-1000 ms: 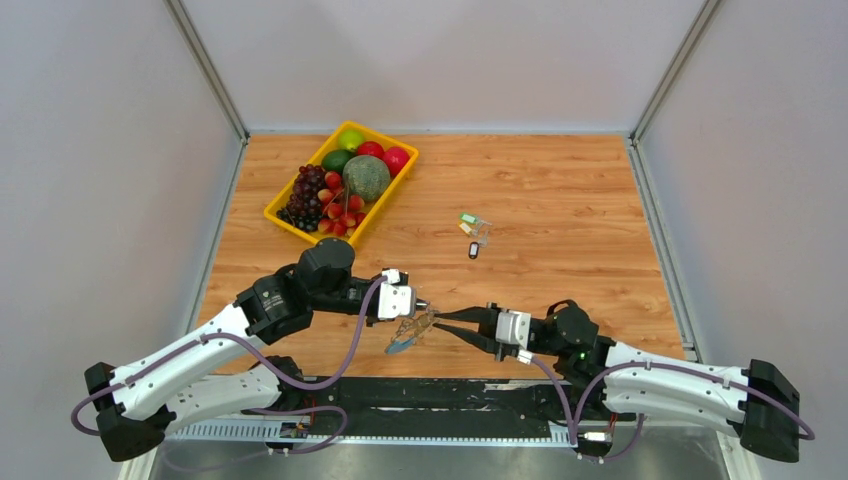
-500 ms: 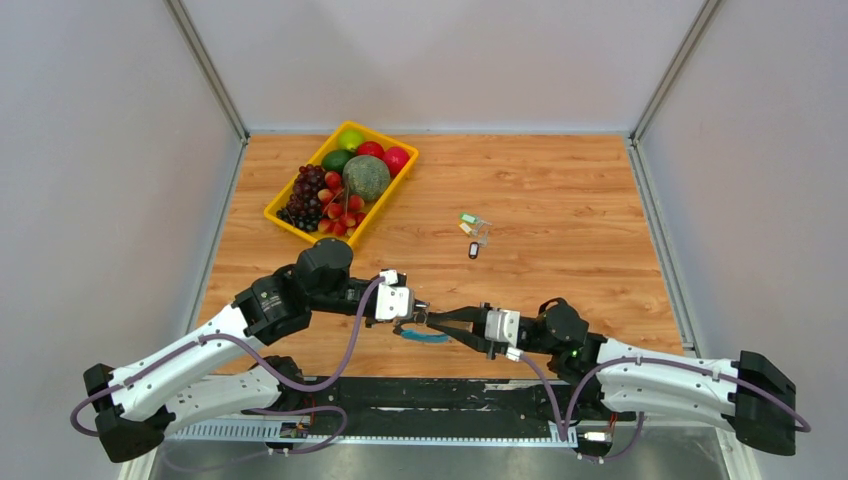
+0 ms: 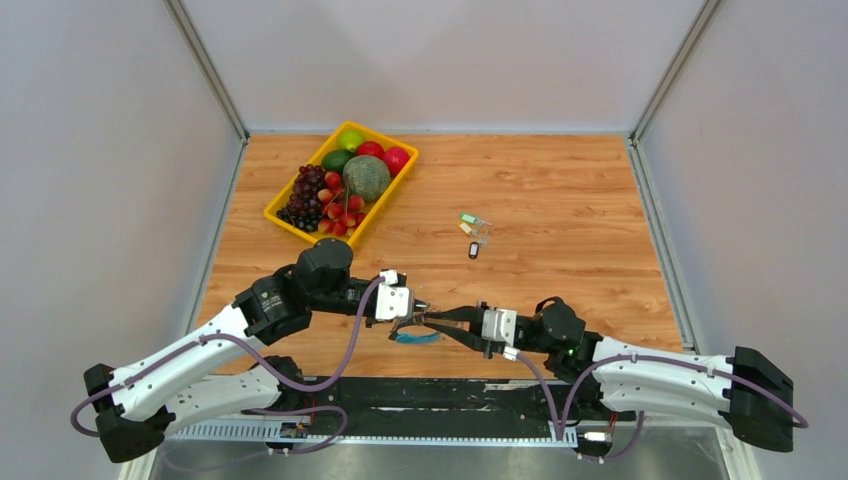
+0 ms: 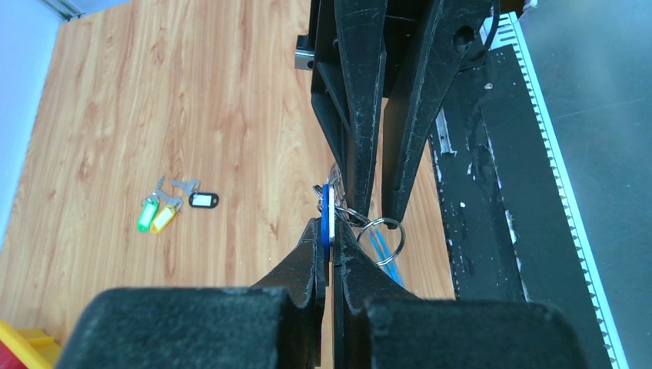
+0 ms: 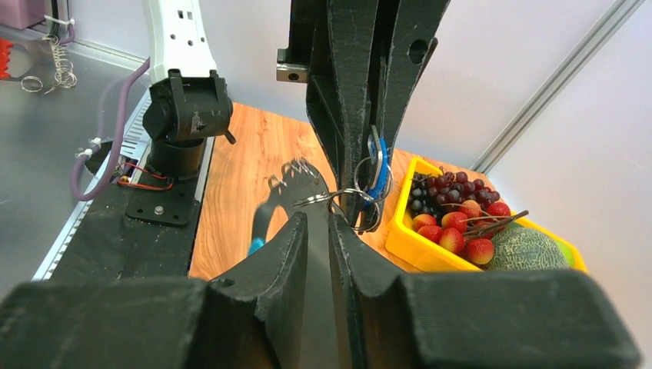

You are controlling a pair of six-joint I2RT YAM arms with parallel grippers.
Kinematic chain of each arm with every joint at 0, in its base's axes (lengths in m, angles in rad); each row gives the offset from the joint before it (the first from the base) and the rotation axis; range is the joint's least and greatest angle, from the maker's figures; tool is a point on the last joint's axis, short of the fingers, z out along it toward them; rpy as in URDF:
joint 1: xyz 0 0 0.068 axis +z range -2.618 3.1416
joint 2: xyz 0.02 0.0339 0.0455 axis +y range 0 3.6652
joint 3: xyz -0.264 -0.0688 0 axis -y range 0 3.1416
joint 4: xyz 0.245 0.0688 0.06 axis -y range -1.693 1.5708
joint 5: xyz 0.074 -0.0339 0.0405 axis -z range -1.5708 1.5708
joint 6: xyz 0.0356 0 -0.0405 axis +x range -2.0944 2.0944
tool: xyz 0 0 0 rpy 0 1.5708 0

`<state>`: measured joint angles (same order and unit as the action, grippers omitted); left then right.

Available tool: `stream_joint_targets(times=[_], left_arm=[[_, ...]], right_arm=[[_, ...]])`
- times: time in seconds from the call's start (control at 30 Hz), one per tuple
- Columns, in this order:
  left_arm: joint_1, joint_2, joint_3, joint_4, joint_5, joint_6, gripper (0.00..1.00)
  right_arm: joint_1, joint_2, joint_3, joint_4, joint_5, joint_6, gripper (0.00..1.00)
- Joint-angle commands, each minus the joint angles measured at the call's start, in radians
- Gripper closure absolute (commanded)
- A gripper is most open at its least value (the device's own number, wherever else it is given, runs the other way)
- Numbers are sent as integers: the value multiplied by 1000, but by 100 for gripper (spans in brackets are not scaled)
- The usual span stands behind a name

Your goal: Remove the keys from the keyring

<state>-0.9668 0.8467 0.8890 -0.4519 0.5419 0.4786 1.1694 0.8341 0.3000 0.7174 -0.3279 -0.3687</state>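
My left gripper (image 3: pixel 417 312) (image 4: pixel 329 231) is shut on the blue tag (image 4: pixel 326 211) (image 5: pixel 379 171) of a key. The silver keyring (image 4: pixel 403 238) (image 5: pixel 367 228) dangles from that tag, just above the table's near edge. My right gripper (image 3: pixel 429 320) (image 5: pixel 317 219) meets it tip to tip. Its jaws stand a narrow gap apart, and a silver wire lies across their tips. Its fingers (image 4: pixel 361 115) flank the ring. Three loose keys lie mid-table, tagged green (image 3: pixel 467 217) (image 4: pixel 144 217), yellow (image 3: pixel 466 228) (image 4: pixel 162 219) and black (image 3: pixel 474 251) (image 4: pixel 202 200).
A yellow tray (image 3: pixel 310 231) (image 5: pixel 430 250) of fruit stands at the back left. A jagged grey thing with a blue part hangs in the air under the grippers. The black base rail (image 3: pixel 450 392) runs along the near edge. Grey walls close both sides.
The right gripper has slid left until its tips meet the left gripper's. The hanging thing beneath them now shows as a blue streak. The left arm has barely moved.
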Motion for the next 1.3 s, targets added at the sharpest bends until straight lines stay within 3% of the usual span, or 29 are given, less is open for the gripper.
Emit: stream_joint_targets(times=[0.0, 0.53, 0.73, 1.27], left_arm=[[0, -11, 1, 57, 46, 20, 100], [0, -13, 2, 57, 45, 20, 100], [0, -16, 4, 56, 47, 18, 100], [0, -20, 1, 61, 18, 16, 100]], right_arm=[[5, -31, 40, 52, -2, -4, 77], [4, -14, 75, 30, 10, 16, 79], [4, 4, 92, 14, 13, 19, 100], [4, -134, 41, -60, 23, 126, 100]])
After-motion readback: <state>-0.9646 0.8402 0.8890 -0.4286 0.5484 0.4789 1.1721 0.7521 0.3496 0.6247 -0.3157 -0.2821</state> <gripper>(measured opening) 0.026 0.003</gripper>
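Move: The right gripper stands just on the robot's right of the left one, fingers part-open about the thin wire rings of the keyring, which lie about 1 cm ahead of its hand point, level sideways and some 1 cm above. From it, the blue tag pinched by the left fingers is about 2 cm ahead, 1 cm left and 2 cm up; the grey band hangs some 3 cm back, 2 cm left and 5 cm below. From the left hand, the rings are about 1 cm back, 1 cm right and 1 cm below. Keep the blue tag pinched in the nearly still left gripper. Raise the right gripper about 1.5 cm with its fingers part-open, then shut them fully on the wire rings beside the tag; finally draw them up and to the right, slightly back, about 1 cm each way at most, tipping the wrist a few degrees. ##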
